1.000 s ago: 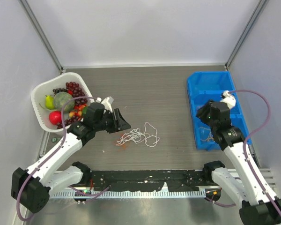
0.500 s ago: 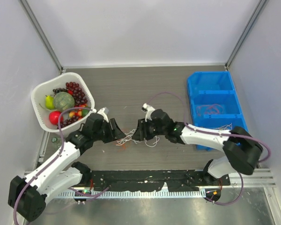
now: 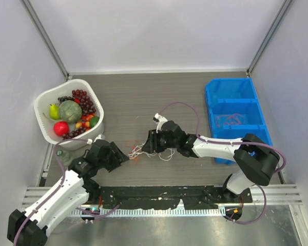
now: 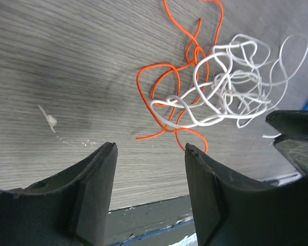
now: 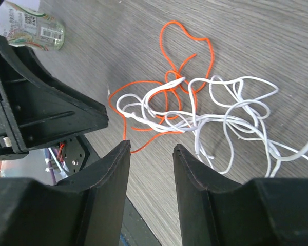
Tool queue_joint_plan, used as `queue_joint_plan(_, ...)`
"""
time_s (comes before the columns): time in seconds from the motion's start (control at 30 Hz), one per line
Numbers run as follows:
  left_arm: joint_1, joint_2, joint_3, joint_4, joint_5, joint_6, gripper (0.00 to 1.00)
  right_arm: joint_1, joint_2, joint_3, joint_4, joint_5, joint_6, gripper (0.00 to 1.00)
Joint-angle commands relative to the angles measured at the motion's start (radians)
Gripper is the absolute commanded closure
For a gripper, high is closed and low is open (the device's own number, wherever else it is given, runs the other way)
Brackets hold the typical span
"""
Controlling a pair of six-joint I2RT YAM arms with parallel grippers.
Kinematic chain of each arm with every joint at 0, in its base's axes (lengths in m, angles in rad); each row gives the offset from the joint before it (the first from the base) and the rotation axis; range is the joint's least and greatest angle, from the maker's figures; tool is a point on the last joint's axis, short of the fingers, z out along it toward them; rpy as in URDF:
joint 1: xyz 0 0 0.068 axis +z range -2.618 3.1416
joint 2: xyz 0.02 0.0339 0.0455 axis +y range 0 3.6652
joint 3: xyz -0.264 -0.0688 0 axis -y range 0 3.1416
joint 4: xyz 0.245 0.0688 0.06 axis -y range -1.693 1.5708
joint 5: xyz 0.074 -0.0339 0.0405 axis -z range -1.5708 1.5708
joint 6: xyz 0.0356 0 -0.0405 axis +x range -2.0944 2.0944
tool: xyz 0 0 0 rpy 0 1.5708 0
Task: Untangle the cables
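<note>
The cables lie in one tangle on the table: a thin orange cord (image 4: 167, 82) looped through several white cords (image 4: 231, 87). From above, the orange cord (image 3: 133, 159) shows at the left of the white ones (image 3: 165, 154). My left gripper (image 4: 150, 148) is open just short of the tangle's near-left side, with nothing between its fingers. My right gripper (image 5: 152, 146) is open too, low over the orange (image 5: 187, 48) and white (image 5: 236, 118) cords from the opposite side, holding nothing. The two grippers (image 3: 122, 155) (image 3: 146, 147) face each other across the tangle. A red cord (image 3: 233, 119) lies in the blue bin.
The blue bin (image 3: 231, 87) stands at the right, and the right forearm reaches from in front of it. A white basket (image 3: 43, 102) of fruit sits at the left. A small bottle (image 3: 61, 155) lies beside the left arm.
The right arm swung from the blue bin to the tangle and its jaws narrowed a little. The left gripper drew back toward the near left and opened slightly.
</note>
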Motion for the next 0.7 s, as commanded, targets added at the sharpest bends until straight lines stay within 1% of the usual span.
queue_joint_plan(0.0, -0.001, -0.051, -0.022, 0.064, -0.093, -0.119, 0.39, -0.002, -0.004, 0.027, -0.004, 0.059, -0.018, 0.56)
queue_joint_plan(0.13, 0.005, -0.008, -0.017, 0.113, -0.104, -0.128, 0.39, -0.002, -0.004, 0.03, -0.005, 0.048, -0.027, 0.56)
queue_joint_plan(0.33, 0.029, 0.086, -0.002, 0.182, -0.105, -0.121, 0.49, -0.002, -0.017, 0.038, -0.019, 0.046, -0.05, 0.56)
queue_joint_plan(0.53, 0.032, 0.127, -0.012, 0.22, -0.069, -0.122, 0.58, -0.002, -0.021, 0.04, -0.047, 0.079, -0.055, 0.56)
queue_joint_plan(0.67, 0.032, 0.15, -0.025, 0.256, -0.046, -0.13, 0.67, -0.002, -0.009, 0.041, -0.047, 0.091, -0.049, 0.55)
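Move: The white cable's looped left end lies about 3 cm ahead of the left hand, 2 cm to its right and 2 cm below. The orange cable is some 4 cm ahead and 3 cm right, with the white tangle's bulk roughly 10 cm right and 4 cm ahead, all about as low. From the right hand, that looped end is some 7 cm left, 1 cm back and 5 cm below. The left hand slides about 3 cm forward onto the white cable's left end, fingers narrowing around it. ##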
